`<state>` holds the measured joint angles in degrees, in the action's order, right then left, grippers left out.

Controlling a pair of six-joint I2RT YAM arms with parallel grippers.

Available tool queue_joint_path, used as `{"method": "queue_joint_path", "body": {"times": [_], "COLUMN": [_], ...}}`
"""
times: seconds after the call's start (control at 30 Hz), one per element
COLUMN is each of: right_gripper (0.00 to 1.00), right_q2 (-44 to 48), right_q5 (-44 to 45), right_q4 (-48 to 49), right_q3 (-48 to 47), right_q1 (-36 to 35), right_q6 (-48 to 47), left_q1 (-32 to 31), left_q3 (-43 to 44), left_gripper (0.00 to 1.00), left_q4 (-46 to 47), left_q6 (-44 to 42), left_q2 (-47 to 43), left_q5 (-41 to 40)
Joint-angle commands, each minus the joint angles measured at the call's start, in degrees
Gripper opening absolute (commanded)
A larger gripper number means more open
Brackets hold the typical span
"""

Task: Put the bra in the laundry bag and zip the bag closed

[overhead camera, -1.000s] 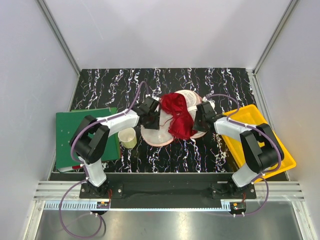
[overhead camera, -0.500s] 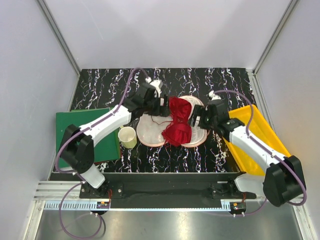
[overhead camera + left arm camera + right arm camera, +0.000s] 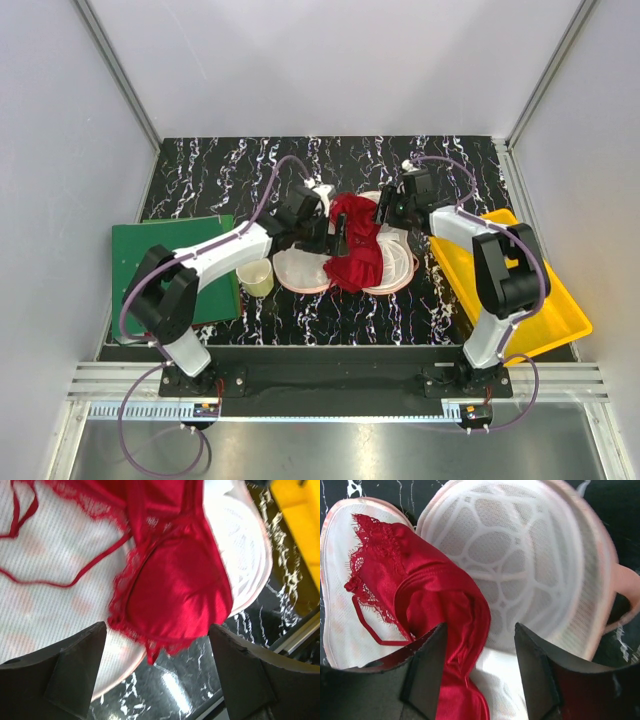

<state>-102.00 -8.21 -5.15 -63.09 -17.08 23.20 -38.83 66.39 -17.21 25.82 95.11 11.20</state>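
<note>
The laundry bag (image 3: 298, 270) lies open on the table, its white lining up and its peach rim showing. The red bra (image 3: 355, 248) is draped across its middle, between the two lobes. My left gripper (image 3: 326, 224) is at the bra's upper left, and my right gripper (image 3: 386, 212) at its upper right. In the left wrist view the bra (image 3: 175, 585) lies on the lining (image 3: 45, 575) just beyond my open left gripper (image 3: 157, 667). In the right wrist view a fold of the bra (image 3: 435, 600) lies loose between the fingers (image 3: 425, 670) of the open gripper (image 3: 480, 667), beside the mesh dome (image 3: 520, 555).
A yellow tray (image 3: 525, 285) sits at the right, under the right arm. A green board (image 3: 170, 262) lies at the left, with a pale cup (image 3: 255, 275) beside it. The tray's corner (image 3: 300, 510) shows in the left wrist view.
Both grippers have opened and let the bra go; it now lies lower across the bag. The right gripper has swung toward the back, and the left has stayed near the bra's left edge.
</note>
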Motion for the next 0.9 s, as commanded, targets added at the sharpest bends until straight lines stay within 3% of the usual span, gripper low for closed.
{"method": "queue_joint_path", "body": {"times": [0.0,0.1,0.13,0.23,0.27,0.37,0.57,0.87], "right_gripper": [0.62,0.51,0.41,0.26,0.17,0.0,0.0,0.0], "right_q2": [-2.6,-4.5,-5.0,-5.5,-5.2,-4.2,-3.0,-5.0], "right_q5": [-5.2,-7.5,-7.5,-5.5,-4.9,-3.7,-1.5,-3.3], "right_q4": [8.3,10.3,10.3,9.2,6.9,0.1,-11.4,-14.0], "right_q3": [-2.7,-3.3,-3.5,-3.9,-4.7,-7.0,-11.1,-11.4], "right_q1": [-0.1,-0.1,-0.1,0.0,0.0,0.6,2.4,4.4], "right_q6": [-0.4,1.8,2.4,4.0,4.0,2.3,-3.6,-7.9], "left_q1": [0.2,0.3,0.3,0.4,0.4,0.5,0.9,0.9], "left_q3": [-1.6,-3.2,-3.6,-6.4,-6.8,-9.0,-12.3,-12.6], "left_gripper": [0.88,0.88,0.88,0.86,0.86,0.86,0.86,0.85], "left_q4": [2.7,2.7,2.9,5.4,5.4,6.8,9.0,8.8], "left_q6": [0.2,0.8,1.3,3.7,4.2,5.4,5.9,5.1], "left_q2": [-6.6,-6.7,-6.6,-6.5,-6.1,-5.7,-6.4,-7.0], "left_q5": [-0.9,-3.5,-4.1,-7.0,-7.8,-9.5,-10.5,-10.9]}}
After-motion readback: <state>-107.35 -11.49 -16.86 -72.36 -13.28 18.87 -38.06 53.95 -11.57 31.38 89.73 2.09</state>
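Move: The bra's far cup lies with its middle about 6 cm left of the right gripper, 1 cm farther out and 2 cm below, its folded edge almost under the fingers. The bag's mesh side centres some 6 cm straight back of that gripper, 4 cm down. From the left gripper, the near cup is about 5 cm right, 2 cm back and 7 cm below; the bag's plain flap is centred 6 cm left, level with it and 8 cm down. Ease the right gripper about 2 cm left, slightly forward and down towards the far cup and close it to pinch the cup's folded edge; keeping that pinch, draw it some 4 cm right, tipping the fingers slightly steeper. Bring the open left gripper about 4 cm left away from the near cup, rising briefly, then sinking over the flap, turning about 10 degrees counter-clockwise. ##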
